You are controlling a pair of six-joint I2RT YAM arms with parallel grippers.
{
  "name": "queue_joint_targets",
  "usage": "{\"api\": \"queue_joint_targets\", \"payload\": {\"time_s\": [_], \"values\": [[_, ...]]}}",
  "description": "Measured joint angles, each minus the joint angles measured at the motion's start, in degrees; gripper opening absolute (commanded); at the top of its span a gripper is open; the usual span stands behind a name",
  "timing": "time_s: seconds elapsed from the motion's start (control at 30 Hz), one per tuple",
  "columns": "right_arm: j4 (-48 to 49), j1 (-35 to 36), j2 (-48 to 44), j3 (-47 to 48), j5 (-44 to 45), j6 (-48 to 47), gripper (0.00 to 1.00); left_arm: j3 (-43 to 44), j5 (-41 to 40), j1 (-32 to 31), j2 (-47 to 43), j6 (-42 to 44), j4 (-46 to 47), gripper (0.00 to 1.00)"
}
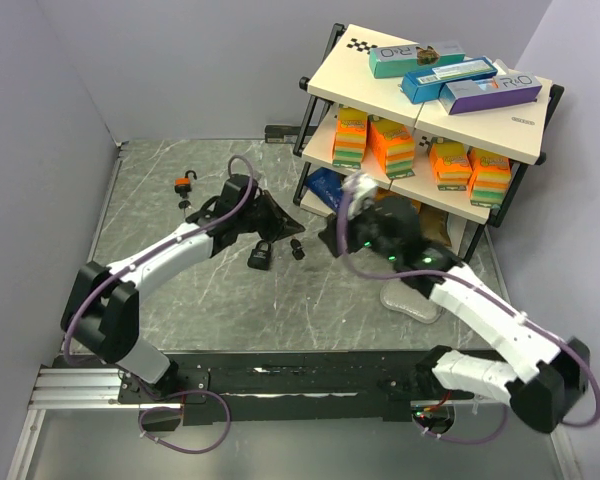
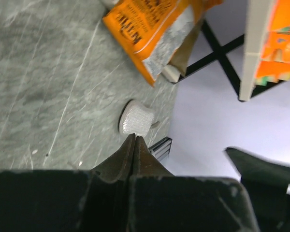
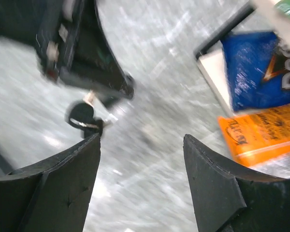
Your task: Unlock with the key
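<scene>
A black padlock (image 1: pixel 261 256) lies on the grey table beside the left arm's wrist. The key (image 1: pixel 296 247), with a black head and a ring (image 3: pixel 82 116), sits just under the tip of my left gripper (image 1: pixel 298 229). In the left wrist view the left gripper (image 2: pixel 135 137) has its fingers pressed together and nothing shows between them. Whether it pinches the key's blade underneath I cannot tell. My right gripper (image 1: pixel 332 238) faces it from the right. Its jaws (image 3: pixel 141 137) stand wide apart with nothing between them, and the key is just past the left fingertip (image 3: pixel 89 145).
An orange padlock (image 1: pixel 184 183) lies at the far left of the table. A shelf rack (image 1: pixel 430 100) with boxes stands at the back right, with a blue bag (image 3: pixel 261 67) and an orange bag (image 3: pixel 261 130) at its foot. A white mesh object (image 1: pixel 410 300) lies near the right arm.
</scene>
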Motion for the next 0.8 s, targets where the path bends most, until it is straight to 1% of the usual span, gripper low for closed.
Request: {"api": "queue_joint_targets", "payload": {"time_s": [0.07, 0.1, 0.17, 0.27, 0.4, 0.57, 0.7, 0.8], "values": [[2.89, -5.84, -3.02, -1.09, -8.37, 6.58, 0.75, -2.29, -0.72, 0.00, -1.79, 0.39, 3.67, 0.01], [3.78, -7.56, -3.67, -1.44, -10.84, 8.79, 0.74, -3.34, -0.98, 0.00, -2.62, 0.57, 5.27, 0.01], [6.95, -11.15, -4.04, -2.43, -18.64, 14.14, 0.71, -6.01, -1.57, 0.00, -4.55, 1.01, 9.42, 0.01], [13.11, -14.80, -1.40, -3.69, -30.32, 23.32, 0.67, -10.10, -2.01, 0.00, -7.82, 1.01, 15.47, 0.01], [22.40, -16.85, 3.76, -6.36, -41.22, 34.07, 0.63, -14.78, -2.60, 0.00, -12.28, 0.98, 23.85, 0.01], [29.90, -17.05, 8.96, -7.10, -49.88, 42.58, 0.56, -16.87, -2.56, 0.00, -15.28, 0.81, 33.27, 0.01], [34.56, -17.03, 9.73, -7.39, -53.31, 46.21, 0.52, -17.46, -1.42, -0.07, -15.32, 0.57, 38.99, 0.01], [36.57, -16.65, 9.97, -7.39, -54.64, 47.58, 0.50, -17.49, -0.68, -0.22, -15.32, 0.46, 41.24, 0.01]]}}
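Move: The keys hang some 5 cm below the left fingertips, already held, about 1 cm nearer the base and 1 cm left. From the right hand they are roughly 8 cm left, 2 cm back and 9 cm lower. The black padlock lies about 16 cm left of the right hand, 3 cm ahead and 21 cm below; the blue bag is some 16 cm straight ahead of that hand, 17 cm below. Left raises the held keys about 12 cm while right moves back and left towards them, turning, fingers narrowing. ##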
